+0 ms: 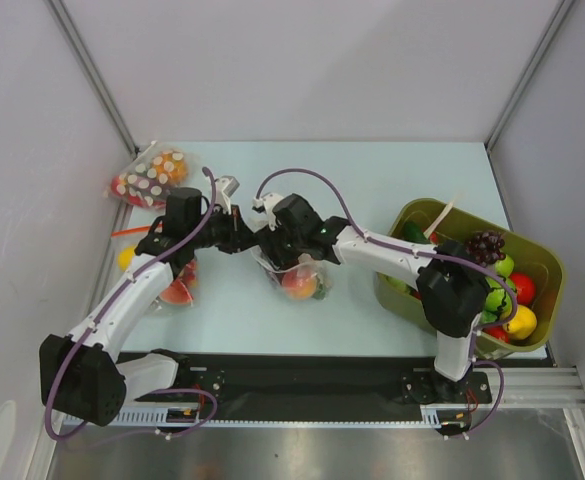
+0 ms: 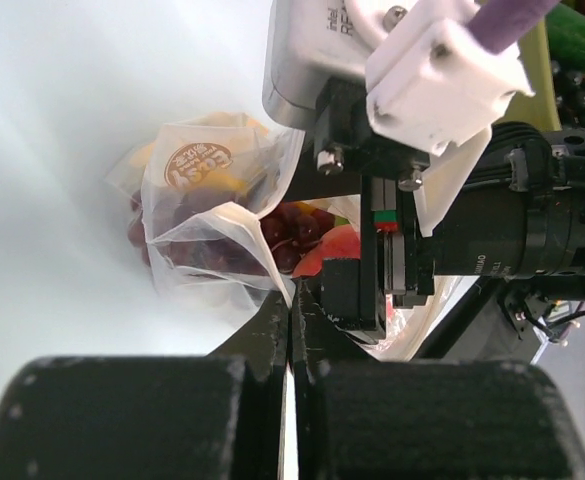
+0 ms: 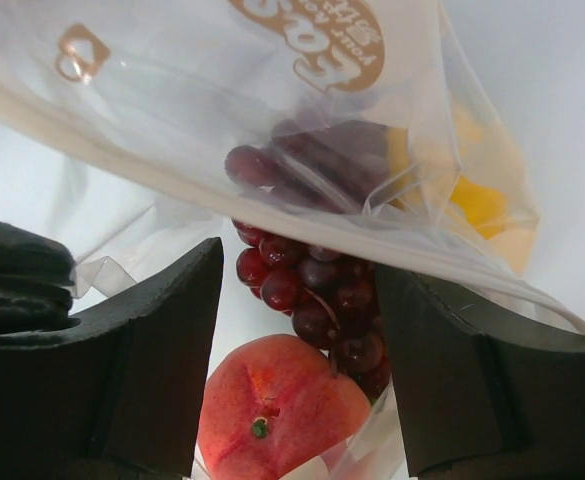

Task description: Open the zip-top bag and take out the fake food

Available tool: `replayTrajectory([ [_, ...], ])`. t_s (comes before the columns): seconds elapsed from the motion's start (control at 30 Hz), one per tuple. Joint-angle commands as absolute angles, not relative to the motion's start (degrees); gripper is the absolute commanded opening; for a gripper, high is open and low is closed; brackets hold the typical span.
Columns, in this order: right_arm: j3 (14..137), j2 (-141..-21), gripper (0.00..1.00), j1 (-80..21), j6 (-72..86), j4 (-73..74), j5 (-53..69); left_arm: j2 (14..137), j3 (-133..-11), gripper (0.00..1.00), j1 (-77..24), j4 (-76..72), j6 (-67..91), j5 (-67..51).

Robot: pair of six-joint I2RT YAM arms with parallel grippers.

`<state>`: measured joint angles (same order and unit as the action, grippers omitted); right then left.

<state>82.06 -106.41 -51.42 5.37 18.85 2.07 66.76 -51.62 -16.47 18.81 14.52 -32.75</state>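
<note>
The zip-top bag lies at mid-table, and its clear film is pulled open. My left gripper is shut, pinching one edge of the bag's mouth. My right gripper is open at the mouth. A pink-orange peach and a dark purple grape bunch sit between its fingers. The bag's upper lip drapes over the grapes. An orange-yellow fruit shows deeper inside. In the top view the left gripper and right gripper meet tip to tip just above the bag.
An olive-green bin with several plastic fruits stands at the right. A dotted bag showing red and orange lies at the back left. Another clear bag with red and orange contents lies under the left arm.
</note>
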Motion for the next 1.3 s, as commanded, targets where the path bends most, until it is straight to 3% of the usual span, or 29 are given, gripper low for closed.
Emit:
replayTrajectory([
  [0.0,81.0,-109.9,0.66,-51.5,4.5,13.9,1.9,66.2,-52.2,0.0,-17.1,17.2,15.1,-36.2],
  [0.47,81.4,-118.4,0.69,-51.7,6.1,13.9,-5.7,65.8,-52.4,0.0,-17.1,17.7,14.9,-35.5],
  [0.7,81.1,-120.8,0.67,-52.0,7.9,15.5,-15.1,65.7,-52.3,0.0,-17.1,17.6,15.1,-35.9],
  [0.77,81.0,-121.4,0.6,-51.9,8.2,15.6,-15.6,65.7,-52.2,0.0,-17.1,17.5,15.1,-36.0],
  [1.03,79.4,-118.1,0.15,-51.7,9.8,14.2,-13.5,65.9,-52.2,0.0,-17.1,17.6,15.1,-35.8],
  [1.27,79.0,-108.6,0.14,-51.4,9.9,15.9,-9.2,65.5,-52.4,0.0,-17.1,18.3,14.9,-33.0],
])
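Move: Inside the open bag, the grapes lie about 4 cm ahead of the right hand, 1 cm to its left and 7 cm below its parted fingers. At similar depth, the peach is some 3 cm back and 4 cm to the right of that hand, the yellow fruit about 9 cm straight ahead. From the left hand, still pinching the bag's rim, the grapes lie roughly 3 cm ahead, 7 cm right and 13 cm below. Reaching down into the bag, the right hand sinks about 6.5 cm and works some 4 cm forward past the rim, turning about 10 degrees clockwise, then closes well in on the grapes and starts drawing back, right and up. The left hand keeps its pinch on the rim, shifting about 4 cm left, down and forward, then mostly returning. ##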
